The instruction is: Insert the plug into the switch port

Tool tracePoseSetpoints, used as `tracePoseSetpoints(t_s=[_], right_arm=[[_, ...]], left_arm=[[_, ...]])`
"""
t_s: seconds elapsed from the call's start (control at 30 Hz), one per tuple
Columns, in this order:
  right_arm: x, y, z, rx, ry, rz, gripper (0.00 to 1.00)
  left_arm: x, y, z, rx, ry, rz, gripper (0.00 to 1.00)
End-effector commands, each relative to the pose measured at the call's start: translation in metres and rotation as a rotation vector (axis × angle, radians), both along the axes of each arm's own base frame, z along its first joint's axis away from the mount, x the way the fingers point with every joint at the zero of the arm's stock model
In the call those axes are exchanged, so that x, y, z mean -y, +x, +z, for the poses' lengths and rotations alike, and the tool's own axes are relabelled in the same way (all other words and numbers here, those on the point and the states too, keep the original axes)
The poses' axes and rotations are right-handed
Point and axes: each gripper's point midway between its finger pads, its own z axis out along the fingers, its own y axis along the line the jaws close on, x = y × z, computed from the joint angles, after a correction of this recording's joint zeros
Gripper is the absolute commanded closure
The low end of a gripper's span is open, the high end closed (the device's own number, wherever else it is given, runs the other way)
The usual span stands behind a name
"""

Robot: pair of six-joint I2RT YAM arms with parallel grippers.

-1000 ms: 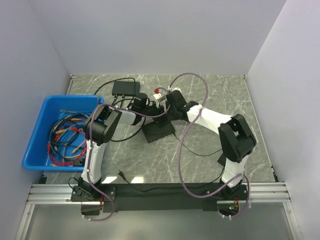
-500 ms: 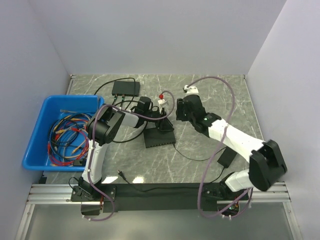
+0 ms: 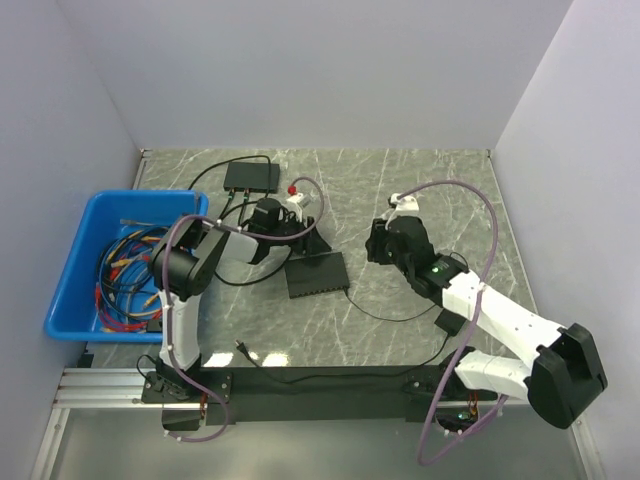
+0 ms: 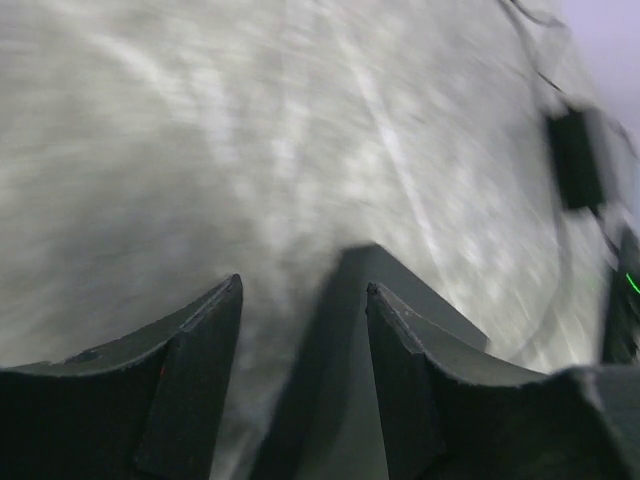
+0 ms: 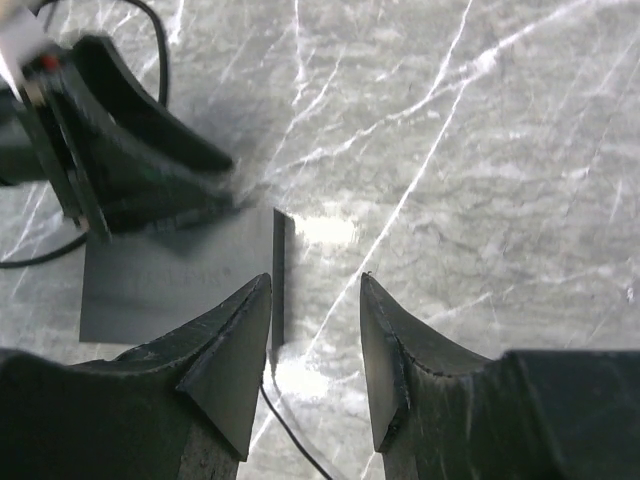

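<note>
The switch (image 3: 316, 273) is a flat black box lying on the marble; its port row does not show clearly. A thin black cable (image 5: 292, 432) runs up to the switch (image 5: 170, 285) at its near right corner, where the plug (image 5: 272, 352) is a tiny dark tip; I cannot tell if it is seated. My left gripper (image 3: 303, 236) hangs just behind the switch's back edge, open and empty. In its own view the left gripper (image 4: 303, 285) frames a corner of the switch (image 4: 400, 295). My right gripper (image 3: 376, 246) is to the right of the switch, apart from it. The right gripper (image 5: 315, 278) is open and empty.
A smaller black box (image 3: 250, 177) with cables sits at the back. A blue bin (image 3: 70, 290) of coloured wires stands at the left. A black adapter (image 3: 455, 320) lies at the right. A loose cable end (image 3: 240, 347) lies near the front edge.
The right arm has pulled back to the right, away from the switch. The left gripper has shifted left and opened wider. The switch has settled flat but slightly askew.
</note>
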Motion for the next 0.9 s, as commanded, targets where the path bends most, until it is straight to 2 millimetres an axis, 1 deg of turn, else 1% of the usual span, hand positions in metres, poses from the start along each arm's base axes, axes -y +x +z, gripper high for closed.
tracePoseSetpoints(t_s=[0.0, 0.03, 0.07, 0.1, 0.13, 0.17, 0.2, 0.27, 0.3, 0.33, 0.37, 0.4, 0.43, 0.47, 0.5, 0.53, 0.57, 0.6, 0.63, 0.67, 0.7, 0.77, 0.8, 0.83, 0.87], right_arm=[[-0.003, -0.002, 0.010, 0.049, 0.053, -0.007, 0.52], [-0.005, -0.003, 0.009, 0.048, 0.056, -0.003, 0.52], [-0.006, -0.004, 0.007, 0.043, 0.054, 0.003, 0.52], [-0.007, -0.005, 0.007, 0.040, 0.052, 0.006, 0.52], [-0.011, -0.008, 0.007, 0.037, 0.048, 0.017, 0.52], [-0.011, -0.009, 0.008, 0.039, 0.044, 0.017, 0.52], [-0.011, -0.011, 0.011, 0.039, 0.042, 0.021, 0.52], [-0.015, -0.016, 0.019, 0.054, 0.050, 0.039, 0.52], [-0.016, -0.020, 0.019, 0.058, 0.049, 0.052, 0.52], [-0.017, -0.022, 0.021, 0.062, 0.053, 0.059, 0.52], [-0.019, -0.026, 0.024, 0.071, 0.062, 0.072, 0.52], [-0.020, -0.029, 0.023, 0.068, 0.067, 0.079, 0.52], [-0.022, -0.032, 0.022, 0.067, 0.074, 0.091, 0.52], [-0.023, -0.035, 0.025, 0.076, 0.085, 0.102, 0.52], [-0.027, -0.041, 0.023, 0.075, 0.092, 0.123, 0.52], [-0.029, -0.044, 0.023, 0.080, 0.098, 0.133, 0.52], [-0.030, -0.049, 0.020, 0.081, 0.105, 0.147, 0.52], [-0.037, -0.055, 0.021, 0.087, 0.115, 0.172, 0.52], [-0.038, -0.058, 0.021, 0.090, 0.120, 0.181, 0.52], [-0.040, -0.062, 0.024, 0.098, 0.133, 0.190, 0.52], [-0.044, -0.070, 0.021, 0.094, 0.137, 0.215, 0.52], [-0.046, -0.078, 0.021, 0.103, 0.149, 0.236, 0.52], [-0.048, -0.082, 0.020, 0.107, 0.152, 0.246, 0.52], [-0.051, -0.088, 0.020, 0.110, 0.154, 0.268, 0.52], [-0.051, -0.090, 0.022, 0.120, 0.163, 0.270, 0.52]], left_arm=[[-0.029, 0.040, 0.013, 0.038, 0.114, 0.299, 0.41], [-0.030, 0.045, 0.037, 0.087, 0.102, 0.330, 0.40], [-0.034, 0.050, 0.047, 0.111, 0.105, 0.361, 0.40], [-0.042, 0.059, 0.057, 0.142, 0.123, 0.428, 0.40], [-0.046, 0.060, 0.072, 0.154, 0.132, 0.458, 0.40], [-0.051, 0.062, 0.077, 0.153, 0.148, 0.488, 0.40], [-0.056, 0.066, 0.086, 0.170, 0.163, 0.516, 0.40], [-0.063, 0.058, 0.105, 0.189, 0.179, 0.539, 0.41], [-0.067, 0.053, 0.107, 0.194, 0.190, 0.550, 0.40], [-0.074, 0.049, 0.126, 0.226, 0.184, 0.592, 0.40], [-0.079, 0.042, 0.129, 0.221, 0.199, 0.611, 0.41], [-0.086, 0.034, 0.125, 0.209, 0.221, 0.636, 0.41], [-0.093, 0.027, 0.140, 0.237, 0.216, 0.680, 0.41], [-0.101, 0.019, 0.136, 0.227, 0.250, 0.707, 0.41], [-0.110, 0.009, 0.126, 0.210, 0.280, 0.735, 0.41], [-0.113, -0.002, 0.140, 0.237, 0.264, 0.752, 0.42], [-0.128, -0.005, 0.140, 0.250, 0.294, 0.825, 0.42], [-0.139, -0.018, 0.127, 0.226, 0.332, 0.850, 0.42], [-0.146, -0.028, 0.141, 0.249, 0.304, 0.885, 0.42], [-0.158, -0.033, 0.142, 0.255, 0.313, 0.936, 0.42], [-0.168, -0.047, 0.146, 0.251, 0.288, 0.966, 0.42], [-0.179, -0.061, 0.148, 0.249, 0.272, 0.995, 0.42], [-0.191, -0.070, 0.151, 0.257, 0.243, 1.039, 0.42], [-0.199, -0.076, 0.148, 0.254, 0.250, 1.058, 0.41], [-0.207, -0.080, 0.147, 0.257, 0.252, 1.088, 0.40]])
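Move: The switch lies behind my left hand, about 7 cm back, neither left nor right, and 3 cm lower; the plug at its near right corner is some 11 cm back and 7 cm right of that hand. The cable loop is level with it, 14 cm left; the far box 18 cm ahead and 17 cm left. From my right hand the switch is about 13 cm left, 1 cm back and 14 cm down. I lift my empty left hand away from beside the switch's far edge, first up and slightly forward, then sweeping left and back over the cable loop, about 17 cm left and 15 cm up in all, turning some 50 degrees counter-clockwise and tipping up a little. My empty right hand draws back about 9 cm and slightly left, nearly level, to the right of the switch. Both grippers stay partly open. ##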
